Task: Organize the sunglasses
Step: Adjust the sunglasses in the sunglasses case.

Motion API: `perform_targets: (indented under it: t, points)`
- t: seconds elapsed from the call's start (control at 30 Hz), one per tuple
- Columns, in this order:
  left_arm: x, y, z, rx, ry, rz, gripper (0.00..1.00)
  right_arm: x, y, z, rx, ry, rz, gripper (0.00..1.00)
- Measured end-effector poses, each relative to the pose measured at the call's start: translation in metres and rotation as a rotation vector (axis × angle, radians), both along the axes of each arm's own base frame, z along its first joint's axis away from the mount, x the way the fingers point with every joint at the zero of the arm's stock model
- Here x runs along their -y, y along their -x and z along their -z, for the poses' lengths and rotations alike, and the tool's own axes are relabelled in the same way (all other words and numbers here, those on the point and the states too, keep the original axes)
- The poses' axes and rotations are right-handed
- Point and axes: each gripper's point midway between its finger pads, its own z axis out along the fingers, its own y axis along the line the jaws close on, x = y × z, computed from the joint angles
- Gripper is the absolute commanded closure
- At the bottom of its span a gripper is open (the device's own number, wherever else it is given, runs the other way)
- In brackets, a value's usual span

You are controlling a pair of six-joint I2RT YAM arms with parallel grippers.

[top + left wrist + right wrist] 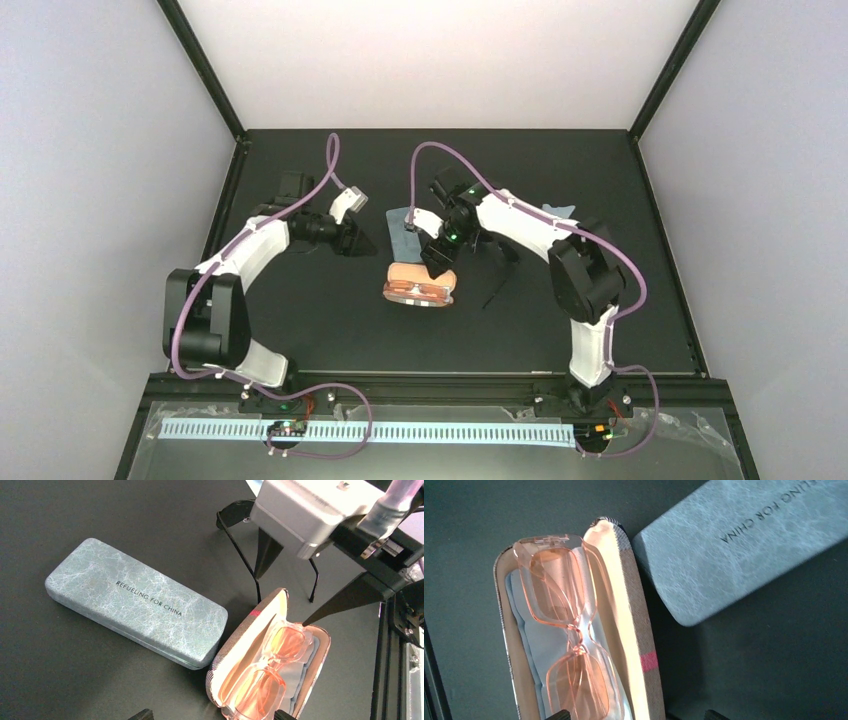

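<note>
The reddish-brown translucent sunglasses [559, 625] lie folded on a light blue cloth [540, 650] inside the open tan case [418, 290]. My right gripper [440, 264] hangs open just above that case, its fingertips [557, 714] straddling the raised lid, holding nothing. The black sunglasses [239, 517] stand on the table to the right of the right gripper's fingers [266, 555], with their thin arms unfolded [497, 285]. My left gripper [352, 240] is open and empty, left of the closed blue-grey case [135, 602]; only its fingertips [144, 714] show at the bottom of its own view.
The blue-grey case [402, 230] lies right behind the tan case, almost touching its lid [639, 630]. Another light blue cloth [558, 212] sits at the back right behind the right arm. Black frame posts rise at the table's back corners.
</note>
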Motion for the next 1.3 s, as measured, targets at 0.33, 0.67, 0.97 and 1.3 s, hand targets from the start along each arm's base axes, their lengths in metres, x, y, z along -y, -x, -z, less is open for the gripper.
perform_targets:
  t: [0.33, 0.67, 0.97, 1.3]
  points:
    - [-0.001, 0.001, -0.002, 0.021, 0.001, -0.006, 0.35, -0.008, 0.006, 0.027, -0.100, 0.012, -0.044, 0.41]
    - [-0.003, 0.005, -0.011, 0.099, -0.019, 0.006, 0.35, -0.009, 0.023, 0.029, -0.182, -0.012, -0.098, 0.54]
    - [0.003, 0.030, -0.004, 0.143, -0.071, 0.139, 0.36, -0.011, 0.036, 0.023, -0.232, -0.052, -0.143, 0.57]
    - [0.016, 0.044, 0.028, -0.058, -0.065, 0.159, 0.41, -0.016, 0.039, 0.013, -0.248, -0.097, -0.141, 0.57]
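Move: The open sunglasses case, with the pink glasses in it, sits right under the right hand: its middle is about 4 cm to the left, 2 cm back and 5 cm below, the fingers straddling the lid's right end. The grey case lies some 9 cm ahead and 7 cm left of that hand, the black sunglasses about 5 cm ahead and 13 cm right. From the left hand the sunglasses case is roughly 7 cm back, 10 cm right and 11 cm lower. Down about 3 cm first, the right hand sinks its open fingers over the sunglasses case near its right end, closes them part way across lid and front, then draws back about 4 cm towards the base, rising slightly while its fingertips swing back. The left hand lifts a little, then comes back and down towards the case's left end, fingers open, not touching. ##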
